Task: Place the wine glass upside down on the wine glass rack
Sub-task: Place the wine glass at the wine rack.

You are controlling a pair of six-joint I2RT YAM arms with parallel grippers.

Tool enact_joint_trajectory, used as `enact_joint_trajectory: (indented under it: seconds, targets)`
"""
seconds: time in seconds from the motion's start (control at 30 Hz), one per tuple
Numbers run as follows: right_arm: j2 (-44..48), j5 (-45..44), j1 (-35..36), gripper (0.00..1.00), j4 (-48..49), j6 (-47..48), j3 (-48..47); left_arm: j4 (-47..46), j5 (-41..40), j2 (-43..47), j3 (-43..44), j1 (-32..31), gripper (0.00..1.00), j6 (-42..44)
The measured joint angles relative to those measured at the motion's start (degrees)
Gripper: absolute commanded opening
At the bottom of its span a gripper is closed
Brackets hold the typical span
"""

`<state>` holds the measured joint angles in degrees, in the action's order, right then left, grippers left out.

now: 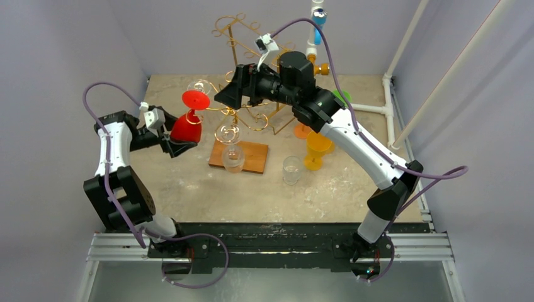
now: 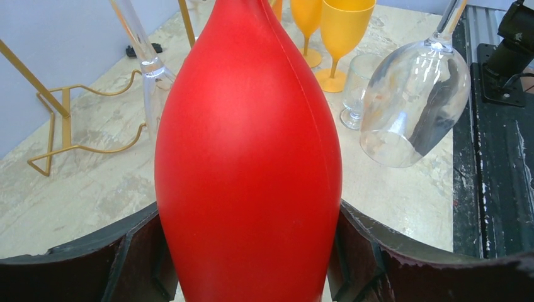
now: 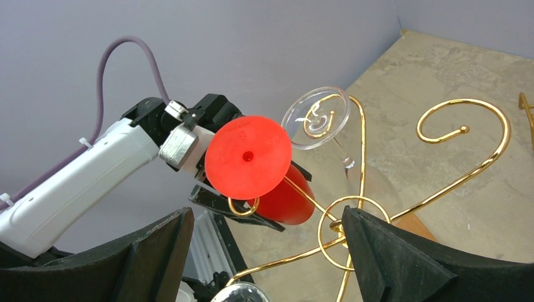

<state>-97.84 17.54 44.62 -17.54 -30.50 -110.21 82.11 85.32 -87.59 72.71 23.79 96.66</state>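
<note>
The red wine glass (image 1: 186, 129) is upside down, its round foot (image 3: 247, 157) on top. My left gripper (image 1: 179, 139) is shut on its bowl (image 2: 249, 157), with one finger (image 2: 135, 264) on each side. The foot sits just above the curled tip (image 3: 242, 207) of a left arm of the gold wire wine glass rack (image 1: 242, 119). The stem is inside that curl. My right gripper (image 3: 267, 220) hangs open above the rack's middle ring (image 3: 343, 229), holding nothing.
Clear glasses hang upside down on the rack (image 2: 412, 104) (image 3: 315, 117). The rack stands on a wooden base (image 1: 255, 160). Right of it are two orange glasses (image 1: 318, 148) and a clear tumbler (image 1: 291, 170). A white pipe (image 1: 371, 108) runs along the back right.
</note>
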Motion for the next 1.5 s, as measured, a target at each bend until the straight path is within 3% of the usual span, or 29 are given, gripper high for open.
enact_joint_trajectory:
  seconds: [0.6,0.83,1.07,1.5]
  targets:
    - [0.04,-0.09,0.26,0.99,-1.4,0.04,-0.37,-0.02,0.2,1.11,-3.58,0.94,0.0,0.02]
    - [-0.87,-0.52,3.45,0.79,-0.9,-0.11,-2.29,-0.26,0.22,2.16,-5.03,0.94,0.0,0.0]
    - [-6.78,-0.24,5.95,0.42,-0.87,-0.37,-9.73,-0.42,0.22,2.78,-5.14,0.94,0.0,0.0]
    - [-15.28,-1.6,7.39,0.4,-3.85,-0.31,-16.15,-0.66,0.11,2.86,-5.14,0.96,0.0,0.04]
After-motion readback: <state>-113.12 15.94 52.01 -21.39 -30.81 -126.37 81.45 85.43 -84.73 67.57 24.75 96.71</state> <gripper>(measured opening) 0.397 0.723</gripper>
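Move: For the right hand, open and empty, the red wine glass's foot is about 9 cm to the left, level fore and aft, and 5 cm lower. A clear glass's foot sits about 4 cm farther out and 3 cm below the red foot. The rack's curl round the red stem lies 3 cm nearer the base than the red foot and some 4 cm under it. From the left hand, gripping the bowl, that curl is 2 cm ahead, 4 cm right, 9 cm above; the red foot is 5 cm ahead, 5 cm right, 13 cm above. Keep the left gripper's hold on the upside-down red bowl and ease it back about 1.5 cm and down 1 cm. Then sweep the right gripper some 8 cm left to the red glass's foot, first backing and rising slightly, then coming forward again and sinking about 4 cm, narrowing its fingers from wide open to under half. Stop with the tips close over the foot; contact can't be made out. ##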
